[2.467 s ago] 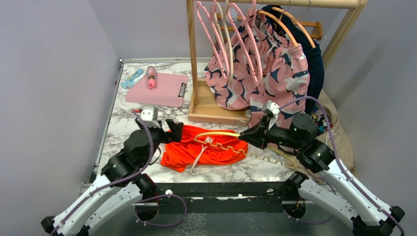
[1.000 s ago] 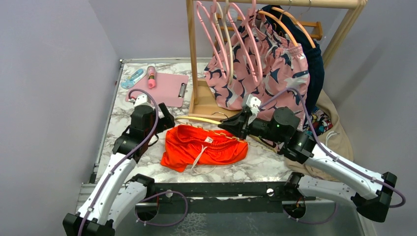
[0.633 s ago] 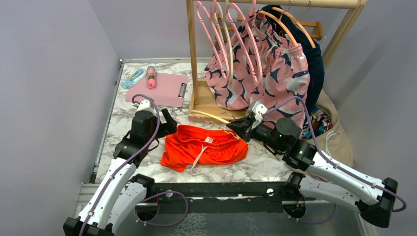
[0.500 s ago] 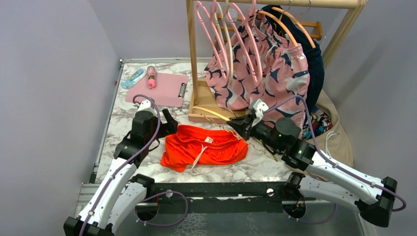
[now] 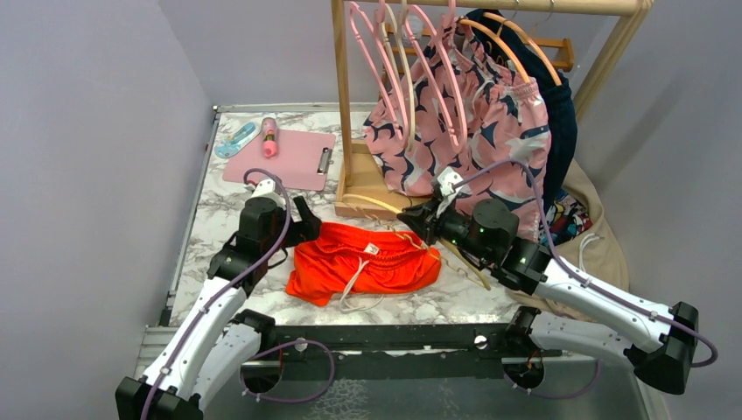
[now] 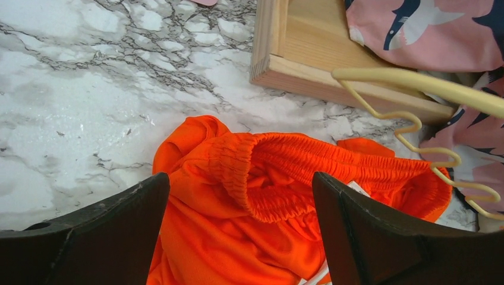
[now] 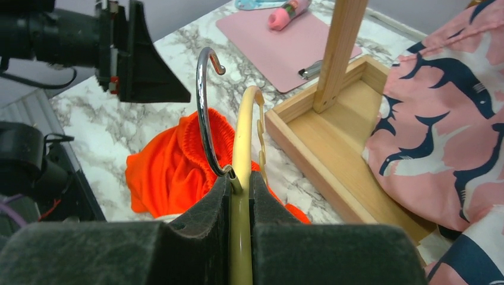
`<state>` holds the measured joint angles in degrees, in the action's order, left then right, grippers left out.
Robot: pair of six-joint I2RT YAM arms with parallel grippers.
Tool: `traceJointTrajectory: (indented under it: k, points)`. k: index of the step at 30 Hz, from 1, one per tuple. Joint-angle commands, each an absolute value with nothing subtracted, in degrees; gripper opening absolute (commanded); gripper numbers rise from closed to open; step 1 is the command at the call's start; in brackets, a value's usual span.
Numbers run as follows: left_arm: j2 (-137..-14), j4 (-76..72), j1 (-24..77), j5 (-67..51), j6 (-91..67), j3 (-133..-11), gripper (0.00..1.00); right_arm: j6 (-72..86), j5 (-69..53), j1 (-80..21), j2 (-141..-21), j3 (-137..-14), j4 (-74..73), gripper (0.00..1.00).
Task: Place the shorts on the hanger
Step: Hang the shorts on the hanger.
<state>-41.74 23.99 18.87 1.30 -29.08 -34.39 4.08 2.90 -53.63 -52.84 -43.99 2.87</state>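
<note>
The orange-red shorts (image 5: 363,262) lie crumpled on the marble table, waistband toward the rack and white drawstring toward the front. My left gripper (image 5: 304,229) hangs open just above their left waistband corner. In the left wrist view the shorts (image 6: 255,214) lie below that gripper (image 6: 239,178), and nothing sits between the fingers. My right gripper (image 5: 418,222) is shut on the pale-yellow hanger (image 5: 378,206), held just behind the shorts. The right wrist view shows that gripper (image 7: 239,178) clamped on the hanger (image 7: 243,130) beside its metal hook (image 7: 202,113), with the shorts (image 7: 172,166) beneath.
A wooden rack (image 5: 342,105) stands at the back, its base tray (image 5: 367,199) right behind the hanger. Pink shark-pattern shorts (image 5: 477,131) and pink hangers (image 5: 385,61) hang from it. A pink clipboard (image 5: 280,159) lies back left. A beige garment (image 5: 604,241) is heaped at right.
The right arm has carried the hanger from over the shorts to just behind them, near the rack base. The left gripper drew back from the shorts, then edged toward the waistband corner again.
</note>
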Motion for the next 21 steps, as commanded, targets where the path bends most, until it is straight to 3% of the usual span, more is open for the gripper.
traceJointTrajectory:
  k: [1, 7, 21]
  points:
    - [-43.57, 22.80, 19.07, 1.15, -28.81, -33.83, 0.86, 1.78, -3.23, -53.96, -53.01, -46.38, 0.58, 0.01]
    - [-46.10, 22.95, 19.09, -0.13, -28.00, -34.36, 0.61, 2.05, -9.21, -53.97, -51.73, -45.00, -0.19, 0.01]
    - [-55.57, 23.84, 19.27, 0.48, -24.79, -36.57, 0.57, 1.06, -11.77, -53.96, -50.70, -45.81, -2.85, 0.01]
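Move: The waistband's left end lies about 5 cm ahead of the left hand, 2 cm to its right and 10 cm below; the tray's near left corner is some 15 cm ahead, 6 cm right and 12 cm down. From the right hand, already holding the hanger, that waistband end is about 9 cm ahead, 20 cm left and 22 cm below; the white label is roughly 5 cm ahead, 7 cm left and 23 cm down. Still pinching the yellow hanger, the right hand draws back about 4 cm, sinks 2 cm and turns some 15 degrees counter-clockwise, swinging the hanger's free end back and left over the waistband opening. The left hand sinks about 5 cm towards the waistband's left end, pausing briefly partway, tips 10 degrees downward and narrows its open fingers to a bit over half; contact with the cloth isn't clear. ##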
